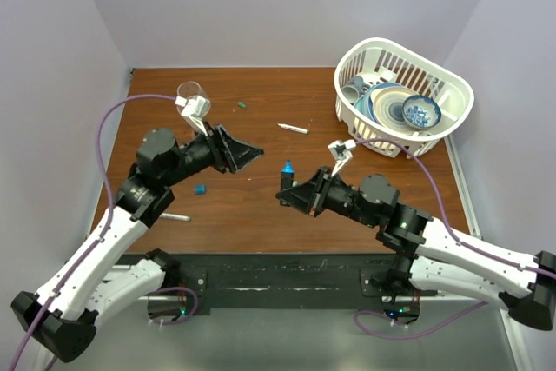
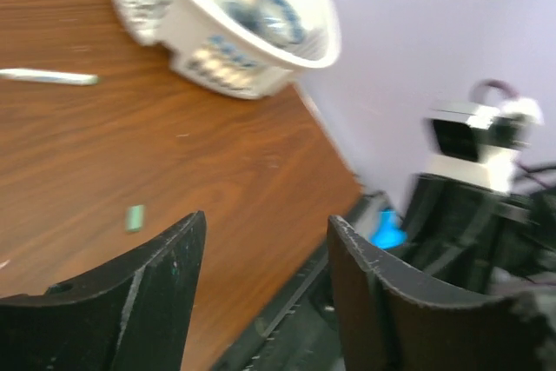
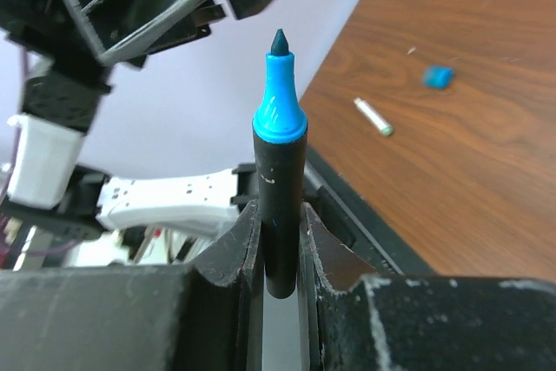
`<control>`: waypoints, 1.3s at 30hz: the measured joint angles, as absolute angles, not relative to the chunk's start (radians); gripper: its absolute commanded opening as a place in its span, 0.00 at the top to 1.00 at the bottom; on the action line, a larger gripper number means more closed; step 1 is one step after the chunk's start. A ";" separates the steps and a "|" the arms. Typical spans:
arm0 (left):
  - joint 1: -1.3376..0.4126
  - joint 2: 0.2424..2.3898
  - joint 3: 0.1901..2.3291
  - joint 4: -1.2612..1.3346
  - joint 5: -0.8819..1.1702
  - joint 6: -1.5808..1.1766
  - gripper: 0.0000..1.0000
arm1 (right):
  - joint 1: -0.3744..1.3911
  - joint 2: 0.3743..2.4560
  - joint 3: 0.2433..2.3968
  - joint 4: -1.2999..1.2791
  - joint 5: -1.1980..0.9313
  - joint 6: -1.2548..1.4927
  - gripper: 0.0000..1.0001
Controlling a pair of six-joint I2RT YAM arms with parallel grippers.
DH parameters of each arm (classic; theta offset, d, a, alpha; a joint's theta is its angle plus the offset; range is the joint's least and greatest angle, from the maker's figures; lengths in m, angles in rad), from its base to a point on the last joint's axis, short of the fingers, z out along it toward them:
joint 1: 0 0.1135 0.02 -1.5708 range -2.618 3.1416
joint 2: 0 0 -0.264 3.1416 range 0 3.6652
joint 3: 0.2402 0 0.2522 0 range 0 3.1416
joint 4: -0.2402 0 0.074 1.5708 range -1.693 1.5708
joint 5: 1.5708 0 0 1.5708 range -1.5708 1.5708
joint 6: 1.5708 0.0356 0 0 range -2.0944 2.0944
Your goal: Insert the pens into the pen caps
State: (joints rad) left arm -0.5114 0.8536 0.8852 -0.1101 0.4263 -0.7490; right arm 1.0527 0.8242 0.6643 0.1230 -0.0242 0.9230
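Observation:
My right gripper (image 1: 284, 192) is shut on the black marker (image 3: 280, 206) and holds it upright above the table, its bright blue tip (image 3: 278, 102) bare. The left gripper (image 1: 252, 155) is open and empty, a little to the marker's upper left; it also shows in the left wrist view (image 2: 265, 245). The blue cap (image 1: 200, 188) lies on the table below the left arm and shows in the right wrist view (image 3: 439, 76). One white pen (image 1: 293, 129) lies mid-table, another (image 1: 176, 216) near the front left. A green cap (image 1: 242, 105) lies far back; a green cap (image 2: 134, 217) lies near the left fingers.
A white basket (image 1: 452, 119) with bowls and cups stands at the back right. A clear cup (image 1: 193, 93) stands at the back left. The table's front edge and the black base rail (image 1: 278, 275) run just below both grippers.

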 measured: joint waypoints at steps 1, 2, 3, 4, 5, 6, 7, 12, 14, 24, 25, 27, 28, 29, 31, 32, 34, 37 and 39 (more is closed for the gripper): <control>-0.508 0.855 0.915 -0.179 0.369 -0.715 0.46 | 1.053 0.797 0.664 0.092 0.000 0.915 1.00; -0.501 0.860 0.933 -0.228 0.332 -0.696 0.54 | 1.053 0.778 0.665 0.072 0.015 0.910 1.00; -0.488 0.875 0.950 -0.284 0.283 -0.673 0.60 | 1.053 0.756 0.669 0.040 0.037 0.901 1.00; -0.467 0.888 0.961 -0.334 0.244 -0.657 0.76 | 1.053 0.736 0.673 0.010 0.056 0.891 1.00; -0.432 0.908 0.966 -0.383 0.206 -0.637 0.88 | 1.053 0.719 0.680 -0.023 0.074 0.879 1.00; -0.398 0.931 0.967 -0.424 0.171 -0.627 1.00 | 1.053 0.703 0.688 -0.058 0.096 0.869 1.00; -0.357 0.959 0.966 -0.461 0.143 -0.615 1.00 | 1.053 0.689 0.694 -0.084 0.117 0.859 1.00; -0.207 1.089 0.880 -0.562 -0.023 -0.581 1.00 | 1.053 0.631 0.704 -0.176 0.177 0.818 1.00; -0.166 1.103 0.825 -0.573 -0.059 -0.582 1.00 | 1.053 0.615 0.708 -0.206 0.194 0.802 1.00; -0.056 1.288 0.715 -0.542 -0.135 -0.600 1.00 | 1.053 0.568 0.719 -0.278 0.260 0.765 1.00; -0.049 1.307 0.715 -0.535 -0.141 -0.609 1.00 | 1.053 0.567 0.719 -0.279 0.266 0.762 1.00; -0.039 1.335 0.714 -0.527 -0.154 -0.620 1.00 | 1.053 0.568 0.723 -0.281 0.273 0.757 1.00; -0.038 1.347 0.712 -0.520 -0.162 -0.628 1.00 | 1.053 0.570 0.725 -0.281 0.273 0.755 1.00; -0.036 1.358 0.708 -0.509 -0.166 -0.636 1.00 | 1.053 0.573 0.726 -0.280 0.273 0.752 1.00; -0.036 1.371 0.698 -0.498 -0.167 -0.645 1.00 | 1.053 0.577 0.730 -0.281 0.273 0.748 1.00; -0.035 1.374 0.692 -0.493 -0.166 -0.647 1.00 | 1.053 0.580 0.731 -0.281 0.273 0.746 1.00; -0.035 1.375 0.680 -0.483 -0.160 -0.651 1.00 | 1.053 0.582 0.731 -0.280 0.273 0.742 1.00; -0.035 1.372 0.666 -0.459 -0.150 -0.652 1.00 | 1.053 0.582 0.731 -0.280 0.273 0.737 1.00; -0.035 1.367 0.660 -0.450 -0.148 -0.653 1.00 | 1.053 0.582 0.731 -0.279 0.273 0.735 1.00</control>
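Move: The loose blue cap lies on the table about 18 cm to the left of the left hand, 5 cm ahead and some 33 cm below it. From the cap, the white pen lies roughly 10 cm nearer the base and 8 cm farther left, and the wine glass stands about 22 cm farther out, level with it sideways. From the right hand, still gripping the black marker, the cap is about 28 cm left, 14 cm ahead and 29 cm down. Towards the blue cap the empty left hand sweeps down about 32 cm and left some 23 cm, swinging a little forward first. Its fingers turn from pointing right and ahead to pointing steeply down and shut completely on the way, stopping low over the table just left of the cap. The right hand keeps its grip on the marker and draws it about 8 cm right, turning slightly clockwise. ##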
